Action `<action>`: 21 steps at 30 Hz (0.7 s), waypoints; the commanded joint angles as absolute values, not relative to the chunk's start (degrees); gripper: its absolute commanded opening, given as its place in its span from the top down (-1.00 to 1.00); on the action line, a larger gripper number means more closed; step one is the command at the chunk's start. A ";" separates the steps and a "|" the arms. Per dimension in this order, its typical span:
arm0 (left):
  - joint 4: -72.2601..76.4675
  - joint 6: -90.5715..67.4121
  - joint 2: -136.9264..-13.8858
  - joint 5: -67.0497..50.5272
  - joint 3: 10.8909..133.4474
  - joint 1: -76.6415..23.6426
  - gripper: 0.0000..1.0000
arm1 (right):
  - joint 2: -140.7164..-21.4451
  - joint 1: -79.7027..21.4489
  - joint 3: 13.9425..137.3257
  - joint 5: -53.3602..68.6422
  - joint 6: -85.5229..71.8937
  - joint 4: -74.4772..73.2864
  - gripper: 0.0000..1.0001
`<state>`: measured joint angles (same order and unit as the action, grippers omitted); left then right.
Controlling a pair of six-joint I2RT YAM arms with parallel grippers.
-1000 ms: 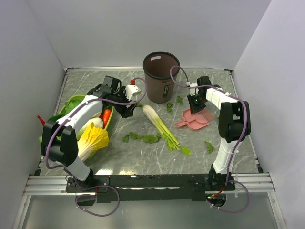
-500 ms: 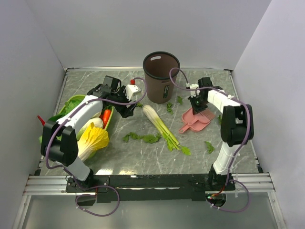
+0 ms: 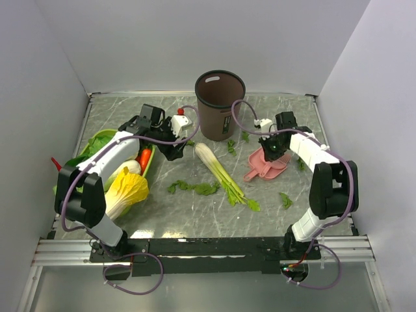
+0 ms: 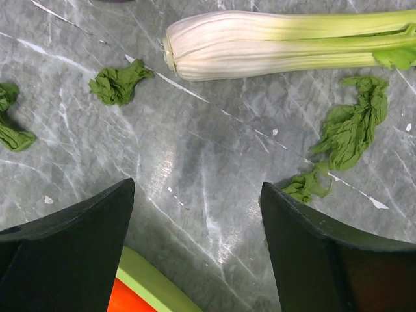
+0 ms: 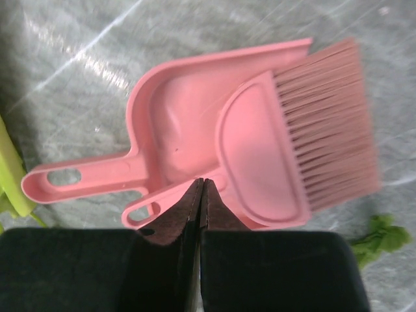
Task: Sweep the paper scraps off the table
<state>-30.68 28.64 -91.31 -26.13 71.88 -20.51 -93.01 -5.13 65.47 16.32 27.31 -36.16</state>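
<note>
Dark-green paper scraps lie scattered on the marble table, with more at the right and near the bin. The left wrist view shows scraps ahead of my open left gripper, which hovers low beside the green basket. My right gripper is shut. Its closed tips sit over the handle of a pink brush lying in the pink dustpan. Nothing shows between the fingers. One scrap lies beside the brush bristles.
A brown bin stands at the back centre. A long white-and-green stalk lies diagonally mid-table. At the left, a green basket holds a carrot, with a yellow-green cabbage beside it. Walls enclose the table on three sides.
The right gripper's jaws have closed, and the right arm's elbow has swung outward to the right. The dustpan has turned slightly. The left arm has stayed still.
</note>
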 commanded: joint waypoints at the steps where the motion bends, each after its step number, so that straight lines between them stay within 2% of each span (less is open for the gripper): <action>1: -28.92 28.04 -88.16 -28.74 70.84 -20.74 -0.65 | -89.65 -5.45 64.34 18.81 29.71 -35.33 1.00; 2: -28.92 27.95 -88.07 -28.65 70.75 -20.74 -0.65 | -89.47 -5.36 64.68 18.63 29.27 -35.42 1.00; 3: -28.92 27.78 -87.89 -28.91 70.40 -20.74 -0.65 | -89.30 -5.36 65.12 18.11 27.96 -35.94 0.89; 5: -29.00 27.60 -87.72 -29.18 70.14 -20.74 -0.65 | -89.12 -5.45 66.44 17.67 27.16 -37.52 0.50; 6: -28.92 27.51 -87.45 -29.27 70.05 -20.74 -0.65 | -88.69 -5.36 66.62 17.67 27.42 -38.57 0.16; 8: -28.65 27.33 -87.19 -29.36 69.53 -20.74 -0.65 | -87.46 -5.36 65.49 17.23 29.60 -38.59 -0.02; 10: -28.65 27.25 -87.01 -29.35 69.35 -20.74 -0.65 | -85.17 -5.27 63.99 16.79 32.16 -37.97 -0.30; 11: -28.74 27.16 -86.92 -29.36 69.17 -20.74 -0.65 | -83.60 -4.66 62.51 16.09 33.82 -37.27 -0.54; 14: -28.74 27.16 -86.75 -29.27 69.00 -20.74 -0.65 | -82.88 -3.43 61.52 17.84 38.21 -37.17 -0.66; 21: -29.09 26.28 -87.01 -29.27 69.70 -20.74 -0.65 | -86.57 -1.32 64.16 20.39 47.79 -39.55 -0.66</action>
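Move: The right hand's shut fingers hover over the brush handle, whose middle lies about 3 cm back, 1 cm left and 4 cm below. The dustpan's body is under them, roughly 1 cm ahead and 5 cm down, with the bristles about 7 cm right and 2 cm ahead. One green scrap lies some 10 cm right and 1 cm back. From the left hand the brush handle is about 30 cm right, 5 cm back and 11 cm below. Up and away from the brush and dustpan, the right hand opens its shut fingers wide as it climbs about 2.5 cm and eases 1.5 cm back, then slides some 2 cm to its right. The wrist turns a few degrees counter-clockwise and the fingertips tilt slightly forward, ending spread above the pan and brush with nothing between them. ##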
